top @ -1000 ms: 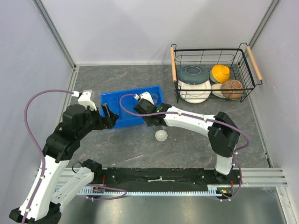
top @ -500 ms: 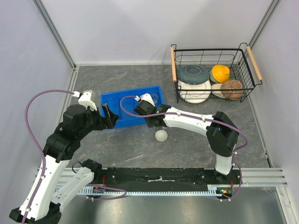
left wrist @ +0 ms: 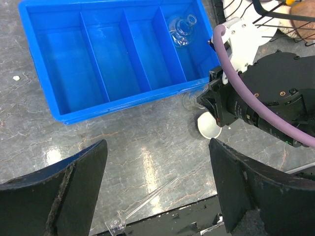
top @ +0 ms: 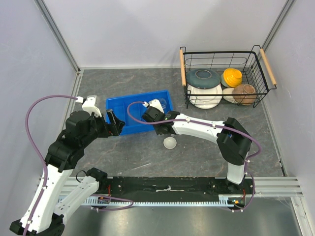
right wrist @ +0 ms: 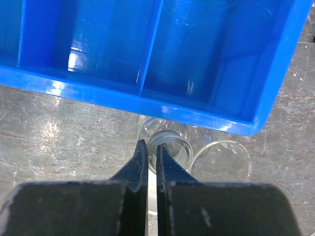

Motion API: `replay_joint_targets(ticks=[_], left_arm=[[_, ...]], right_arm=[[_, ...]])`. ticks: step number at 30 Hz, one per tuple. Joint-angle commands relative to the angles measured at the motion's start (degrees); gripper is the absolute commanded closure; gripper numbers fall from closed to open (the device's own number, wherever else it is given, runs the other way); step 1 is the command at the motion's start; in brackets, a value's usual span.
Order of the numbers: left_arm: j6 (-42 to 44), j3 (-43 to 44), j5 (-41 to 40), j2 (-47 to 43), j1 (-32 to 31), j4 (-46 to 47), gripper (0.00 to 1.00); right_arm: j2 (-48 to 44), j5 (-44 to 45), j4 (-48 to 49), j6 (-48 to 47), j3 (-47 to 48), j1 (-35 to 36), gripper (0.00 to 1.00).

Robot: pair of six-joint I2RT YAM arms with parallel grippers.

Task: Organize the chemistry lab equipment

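Observation:
My right gripper [right wrist: 152,152] is shut on the rim of a small clear glass flask [right wrist: 170,145] that stands on the table against the front wall of the blue tray [right wrist: 147,96]. A clear glass beaker [right wrist: 222,156] stands right beside the flask. Another glass flask [left wrist: 182,30] lies in the tray's right compartment. The white round dish [top: 170,142] sits on the table just in front of the right gripper [top: 160,129]. Near the table's front edge lies a thin clear glass tube [left wrist: 147,199]. My left gripper [left wrist: 157,147] hangs open over the table, left of the dish, holding nothing.
A black wire basket [top: 261,69] at the back right holds large ceramic bowls and plates. The blue tray [top: 118,105] has several compartments, and the left ones are bare. The black rail [top: 167,186] of the arm bases runs along the near edge.
My right gripper's jaws have closed onto the flask's rim, and its wrist has edged slightly left. The left arm has barely moved.

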Motion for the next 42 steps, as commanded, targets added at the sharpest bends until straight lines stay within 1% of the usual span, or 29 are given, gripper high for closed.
replay_joint_targets(ticks=[1, 8, 12, 18, 26, 27, 34, 39, 42], left_arm=[[1.03, -0.09, 0.53, -0.34, 0.06, 1.77, 0.09], [1.03, 0.00, 0.45, -0.34, -0.02, 1.77, 0.10], [1.03, -0.27, 0.62, -0.60, -0.02, 1.86, 0.10], [1.03, -0.88, 0.80, -0.95, -0.02, 2.47, 0.10], [1.12, -0.71, 0.71, -1.30, 0.06, 2.56, 0.10], [1.12, -0.71, 2.01, -1.22, -0.02, 2.56, 0.10], [1.64, -0.71, 2.12, -1.57, -0.02, 2.48, 0.10], [1.82, -0.44, 1.85, -1.22, 0.06, 2.48, 0.10], [1.91, -0.44, 1.85, -1.13, 0.06, 2.65, 0.10]], right_arm=[[0.69, 0.85, -0.50, 1.20, 0.92, 0.25, 1.00], [-1.33, 1.38, -4.72, 1.38, 4.96, 1.92, 1.00], [-1.86, 3.57, -9.98, 1.29, 10.13, 2.88, 1.00], [-3.62, 5.33, -14.90, 1.38, 15.68, 3.76, 1.00], [-3.01, 10.77, -19.93, -0.38, 23.41, 3.76, 1.00], [-2.48, 10.96, -20.19, -0.73, 24.12, 3.50, 1.00], [1.21, 9.82, -19.75, -2.31, 28.25, -0.62, 1.00], [3.05, 7.45, -17.73, -3.63, 28.25, -5.01, 1.00], [3.76, 4.47, -15.45, -4.33, 27.29, -6.95, 1.00]])
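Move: The right hand already pinches a small beaker by the rim, just in front of the blue box. The box's right-hand compartment is centred some 11 cm straight ahead and 4 cm lower; the flask in it lies about 14 cm ahead and 1 cm left. The other beaker is roughly 5 cm right and 1 cm ahead, the white dish 6 cm back and 3 cm right. From the left hand, that compartment is about 17 cm ahead, 20 cm right and 23 cm below. Upwards first, after easing back a touch: the right hand lifts the beaker about 13 cm with a slight drift left, then swings some 7 cm forward and 3 cm or so right across the box's front edge, starting to sink. The fingers stay shut on the rim, their tips tilting up by nearly 10 degrees as the wrist turns slightly clockwise. ##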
